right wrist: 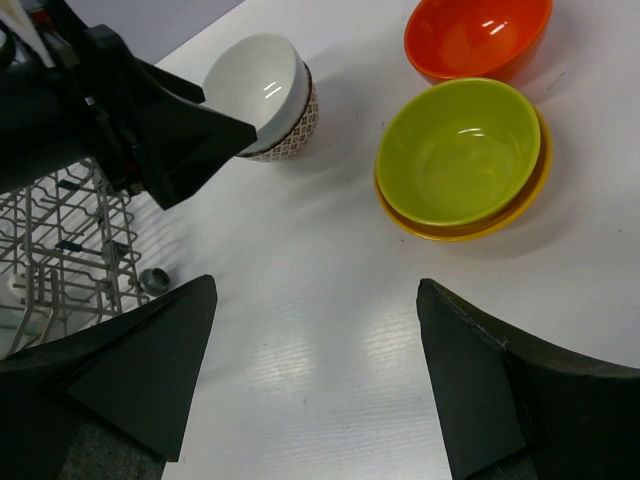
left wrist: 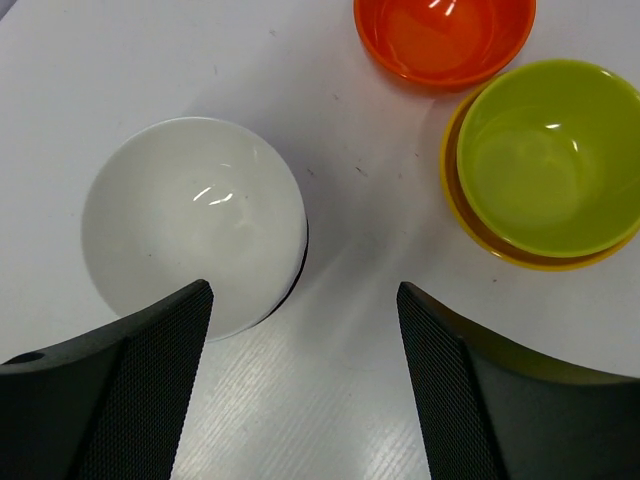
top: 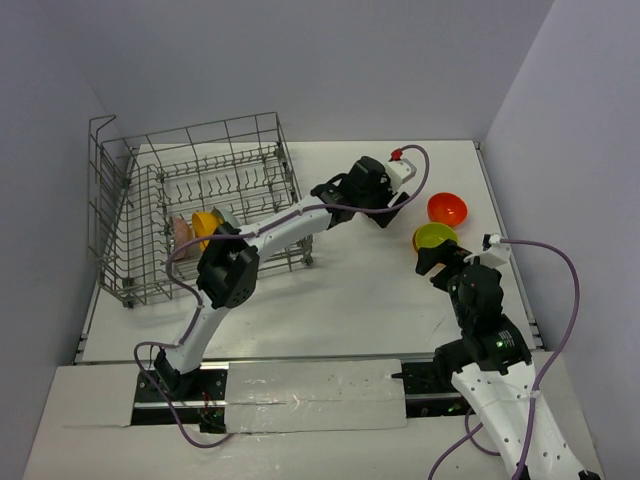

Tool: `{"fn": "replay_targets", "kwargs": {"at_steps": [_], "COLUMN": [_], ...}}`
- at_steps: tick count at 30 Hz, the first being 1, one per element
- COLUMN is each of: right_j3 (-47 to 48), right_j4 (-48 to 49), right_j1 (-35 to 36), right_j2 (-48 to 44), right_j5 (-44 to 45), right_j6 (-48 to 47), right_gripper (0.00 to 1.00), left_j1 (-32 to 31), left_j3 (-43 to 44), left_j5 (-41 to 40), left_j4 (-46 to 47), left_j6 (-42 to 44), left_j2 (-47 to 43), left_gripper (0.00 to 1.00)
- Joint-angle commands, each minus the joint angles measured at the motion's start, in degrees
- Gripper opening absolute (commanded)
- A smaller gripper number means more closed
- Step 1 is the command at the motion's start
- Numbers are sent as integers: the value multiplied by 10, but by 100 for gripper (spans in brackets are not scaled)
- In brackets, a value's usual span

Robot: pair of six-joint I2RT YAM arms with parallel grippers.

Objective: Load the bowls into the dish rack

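Observation:
The grey wire dish rack stands at the back left, with an orange bowl and a pinkish bowl on edge inside. A white bowl sits on the table, with a patterned outside or a second bowl under it. My left gripper hovers open over it, its left finger across the near rim. A lime green bowl rests in a yellow one. A red-orange bowl lies beyond. My right gripper is open above bare table, short of the green bowl.
The rack's corner and one foot show at the left of the right wrist view. The left arm reaches across the rack's front right corner. Walls close the table at the back and right.

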Motion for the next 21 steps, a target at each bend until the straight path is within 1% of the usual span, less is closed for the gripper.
{"fn": "replay_targets", "kwargs": {"at_steps": [1,8,11,17,18,19,20,21], "right_j3": [26,19,18,16,16,16,15,15], "right_j4": [-4,-4,-4,-5,-3,-2,-2,-1], "right_j1": [0,0,0,0,0,0,0,0], "right_j2": [-8,-9,-12,-14,-14,-13,-13,-13], "right_j5": [8,0,1,3,3,3,2,1], "right_j6": [0,0,-1,-1,-1,-1,-1,-1], "right_gripper": [88,88,88,88,88,88,88,88], "left_j1": [-1,-1,0,0,0,0,1,1], "left_j3": [43,52,66,65,63,60,53,49], "left_j5": [19,-10,-15,-15,-14,-15,-15,-15], "left_j4": [2,23,27,36,38,41,43,44], "left_j6": [17,21,24,21,20,19,20,18], "left_j2": [24,66,83,86,84,80,77,76], "left_gripper": [80,75,69,50,44,41,35,33]}}
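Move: The white bowl, top of its stack, has its middle about 5 cm ahead of the left hand, 2 cm to its left and 9 cm below. From that hand the green bowl is some 12 cm right and 4 cm back, the red bowl about 15 cm right and 2 cm ahead, both roughly 10 cm below. From the idle right hand the white bowl is some 18 cm ahead, 13 cm left, 13 cm below. The left hand sinks about 6 cm to the white bowl's near rim, half-closing its fingers astride it. ##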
